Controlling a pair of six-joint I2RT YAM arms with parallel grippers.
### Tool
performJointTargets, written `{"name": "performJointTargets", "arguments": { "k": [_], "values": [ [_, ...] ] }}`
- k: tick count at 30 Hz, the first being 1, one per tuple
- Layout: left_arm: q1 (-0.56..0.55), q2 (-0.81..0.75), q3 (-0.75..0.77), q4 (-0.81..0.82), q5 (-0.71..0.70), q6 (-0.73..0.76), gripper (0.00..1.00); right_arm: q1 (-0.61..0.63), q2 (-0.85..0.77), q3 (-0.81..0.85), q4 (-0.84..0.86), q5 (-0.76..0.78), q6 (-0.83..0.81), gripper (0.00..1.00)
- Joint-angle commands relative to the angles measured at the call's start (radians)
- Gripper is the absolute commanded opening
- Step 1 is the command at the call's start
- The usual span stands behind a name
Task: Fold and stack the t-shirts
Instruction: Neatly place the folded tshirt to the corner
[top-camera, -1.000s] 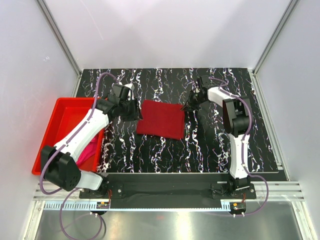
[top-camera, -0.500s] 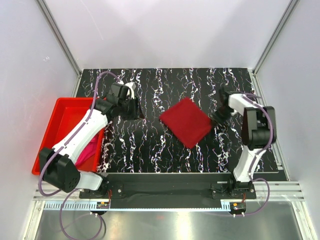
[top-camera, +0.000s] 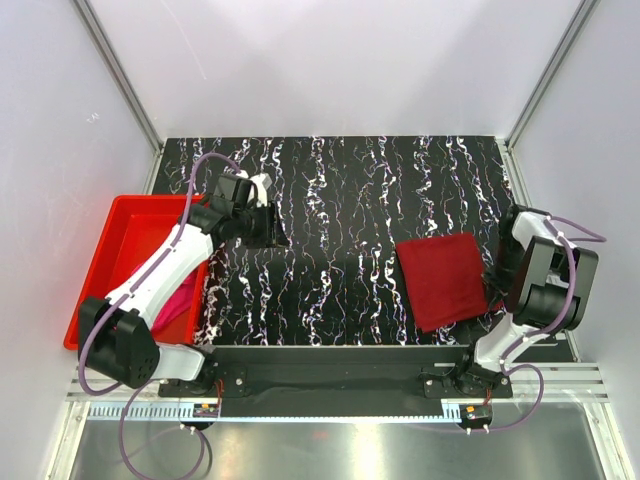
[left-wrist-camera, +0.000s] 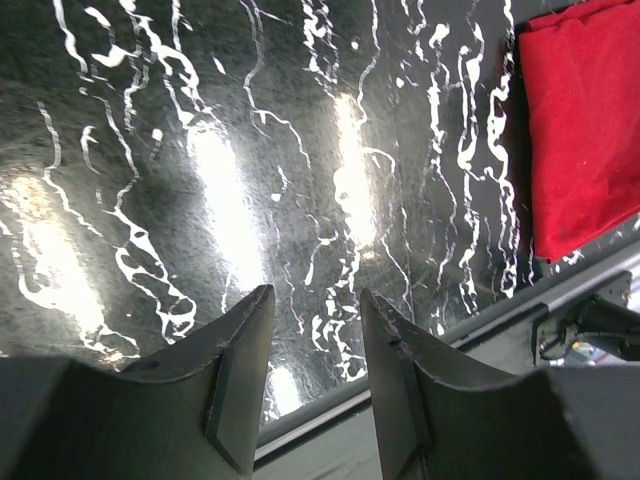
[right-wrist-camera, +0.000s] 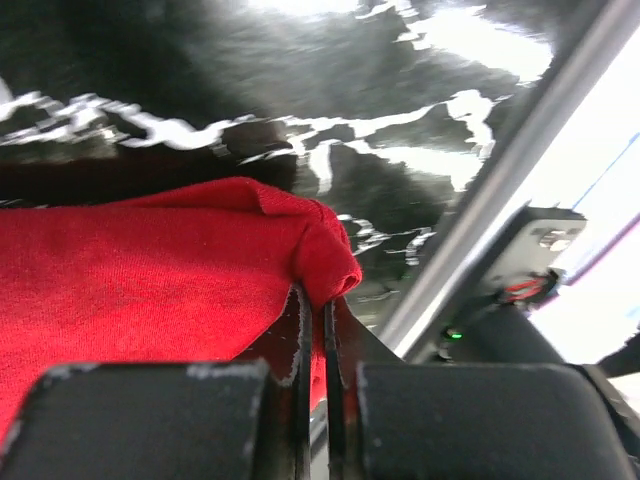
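The dark crimson t-shirt (top-camera: 444, 280) lies folded flat at the table's front right. It also shows in the left wrist view as a red t-shirt (left-wrist-camera: 585, 130) at the upper right. My right gripper (top-camera: 492, 285) is at the shirt's right edge, shut on a bunched corner of the crimson cloth (right-wrist-camera: 325, 255); in the right wrist view the gripper (right-wrist-camera: 312, 300) has its jaws pressed together with fabric between them. My left gripper (left-wrist-camera: 315, 295) hangs open and empty over bare table at the left (top-camera: 268, 232). The magenta pink t-shirt (top-camera: 178, 300) lies in the red bin.
A rigid red plastic bin (top-camera: 110, 262) stands at the table's left edge, under the left arm. The black marbled table (top-camera: 340, 200) ends in a metal rail (right-wrist-camera: 500, 190) close to the right gripper. White walls enclose the back and sides.
The right gripper has closed on the crimson shirt's corner and dragged it from the table's middle to the front right, turning it. The left gripper has hardly moved.
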Motion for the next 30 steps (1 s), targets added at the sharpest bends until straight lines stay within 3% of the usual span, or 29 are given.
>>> {"name": "performJointTargets", "arguments": {
  "k": [1,8,11,15,23,30],
  "values": [
    [0.002,-0.009,0.000,0.058,0.068,0.009,0.45,-0.082,-0.047,0.025,-0.098,0.104,-0.064,0.00],
    [0.002,0.018,0.004,0.068,0.080,0.003,0.45,-0.380,-0.154,-0.010,-0.046,0.092,-0.108,0.00],
    [0.003,0.018,0.006,0.064,0.080,0.003,0.45,-0.451,-0.136,0.026,-0.019,0.124,-0.136,0.00],
    [0.009,0.024,0.010,0.064,0.078,0.003,0.45,-0.491,-0.159,0.004,0.017,0.112,-0.081,0.00],
    [0.022,0.039,0.023,0.045,0.082,0.007,0.45,-0.503,-0.294,-0.102,0.093,0.161,0.180,0.00],
    [0.029,0.062,0.026,0.048,0.080,0.009,0.45,-0.502,-0.348,-0.130,0.116,0.208,0.149,0.01]
  ]
}}
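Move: The right hand, low over the table, holds the near right corner of the folded t-shirt; the shirt's middle lies about 8 cm ahead and 11 cm to its left. The table's near right corner, where the shirt is being taken, is roughly 18 cm to this hand's right and 10 cm back, with the near table edge about 10 cm straight back. From the idle left hand that corner is some 69 cm right, 21 cm back and 15 cm down. Back and to the right goes the right hand, about 11 cm on the diagonal towards the table's near right corner, rising some 2 to 3 cm and dragging the t-shirt by its pinched corner. Then it all but stops and mainly turns the wrist clockwise, some 30 degrees over the whole move, with the fingers still shut on the cloth. ##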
